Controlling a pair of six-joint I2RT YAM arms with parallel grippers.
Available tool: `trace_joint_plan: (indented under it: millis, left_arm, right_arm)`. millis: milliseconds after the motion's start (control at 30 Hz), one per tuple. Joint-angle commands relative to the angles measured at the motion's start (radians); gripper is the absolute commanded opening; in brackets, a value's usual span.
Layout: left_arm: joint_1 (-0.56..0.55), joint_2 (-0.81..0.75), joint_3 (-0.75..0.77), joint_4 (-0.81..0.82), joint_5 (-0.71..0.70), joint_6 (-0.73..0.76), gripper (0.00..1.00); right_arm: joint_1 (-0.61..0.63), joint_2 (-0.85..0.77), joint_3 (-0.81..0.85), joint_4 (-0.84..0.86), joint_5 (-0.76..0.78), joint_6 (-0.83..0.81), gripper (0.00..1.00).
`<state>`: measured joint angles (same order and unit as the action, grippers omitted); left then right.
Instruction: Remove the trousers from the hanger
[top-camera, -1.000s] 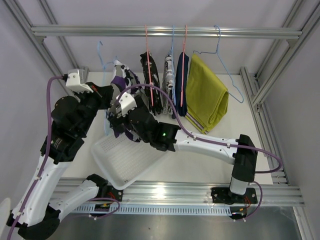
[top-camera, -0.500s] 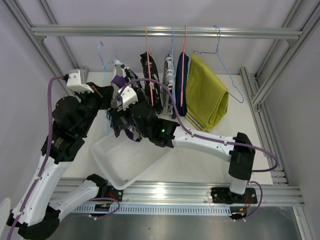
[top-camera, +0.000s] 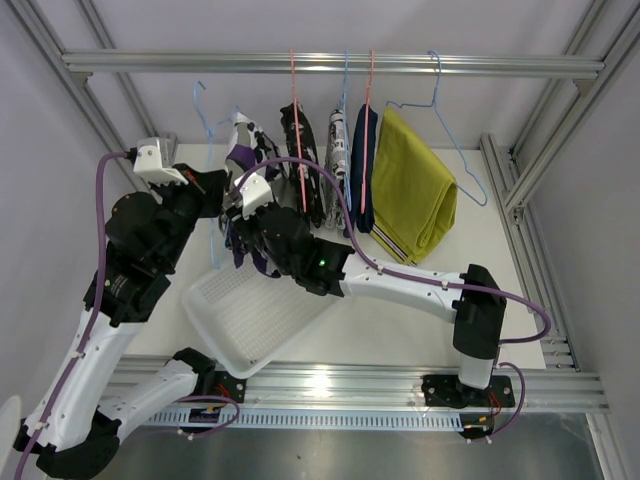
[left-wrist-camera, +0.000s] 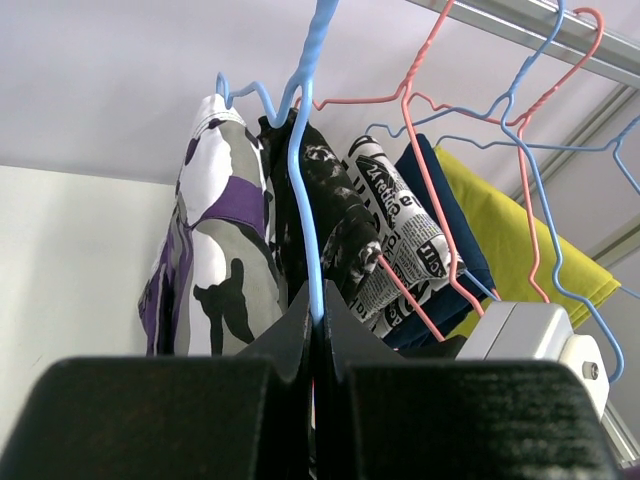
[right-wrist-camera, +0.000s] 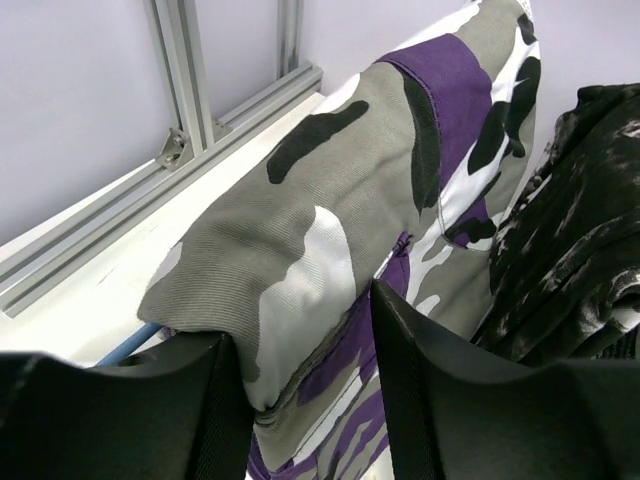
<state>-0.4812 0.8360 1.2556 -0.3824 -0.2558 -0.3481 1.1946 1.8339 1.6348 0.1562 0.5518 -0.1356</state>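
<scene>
The purple-grey-white camouflage trousers (top-camera: 241, 140) hang folded over a light blue hanger (top-camera: 204, 118) at the left end of the rail (top-camera: 330, 63). My left gripper (left-wrist-camera: 318, 310) is shut on that hanger's blue wire (left-wrist-camera: 305, 170), beside the trousers (left-wrist-camera: 215, 230). My right gripper (right-wrist-camera: 305, 370) sits under the fold of the camouflage cloth (right-wrist-camera: 330, 190), with a finger on each side and the cloth filling the gap. In the top view the right gripper (top-camera: 246, 222) is right beside the left one (top-camera: 215, 192).
More trousers hang to the right on pink and blue hangers: black-and-white splotched (top-camera: 300, 165), white with black print (top-camera: 338, 140), navy (top-camera: 365, 170) and mustard yellow (top-camera: 415, 190). A white mesh tray (top-camera: 250, 320) lies on the table below the grippers. Aluminium frame posts stand on both sides.
My right gripper has pushed up and to the back under the camouflage trousers, and its jaws have narrowed onto the cloth. The left gripper has kept its hold on the hanger.
</scene>
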Motion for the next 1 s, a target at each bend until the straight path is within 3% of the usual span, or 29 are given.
trace_joint_plan:
  millis: [0,133,267,433,967]
  left_arm:
    - [-0.002,-0.037,0.028,0.172,0.023,0.014,0.00]
    - [0.001,-0.032,0.027,0.172,0.030,0.009,0.00]
    - [0.009,-0.031,0.025,0.174,0.032,0.006,0.00]
    - [0.013,-0.029,0.015,0.177,0.009,0.009,0.01]
    - [0.027,0.035,0.002,0.158,-0.060,-0.009,0.01]
  right_arm:
    - [-0.035,0.002,0.040,0.105,0.060,-0.004,0.48]
    - [-0.043,0.004,0.045,0.117,0.047,0.004,0.40]
    - [-0.047,0.002,0.062,0.109,0.023,0.024,0.19]
    - [-0.049,-0.008,0.109,0.048,-0.007,0.057,0.01]
    - [-0.043,-0.107,0.252,-0.118,-0.027,0.094,0.00]
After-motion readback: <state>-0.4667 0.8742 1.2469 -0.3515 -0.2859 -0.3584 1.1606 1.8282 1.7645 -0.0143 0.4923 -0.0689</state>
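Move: The camouflage trousers still hang folded on the blue hanger. Their near end is already between the right hand's half-open fingers, and their middle is about 6 cm farther ahead and 1 cm to the right. From this hand, the black patterned pair hangs some 15 cm to the right and 6 cm ahead, about level, and the white basket some 12 cm back, 6 cm right and 30 cm below. From the left hand, the camouflage trousers' middle lies about 9 cm ahead, 3 cm right and 11 cm below. The camouflage trousers' near fold is pinched between the right fingers, which close from about half open until they settle on the cloth; the right hand then lifts it nearly 3 cm, up towards the left gripper. The left fingers stay shut on the blue hanger's wire, steadying it, and that hand eases some 1.5 cm forward late on. ##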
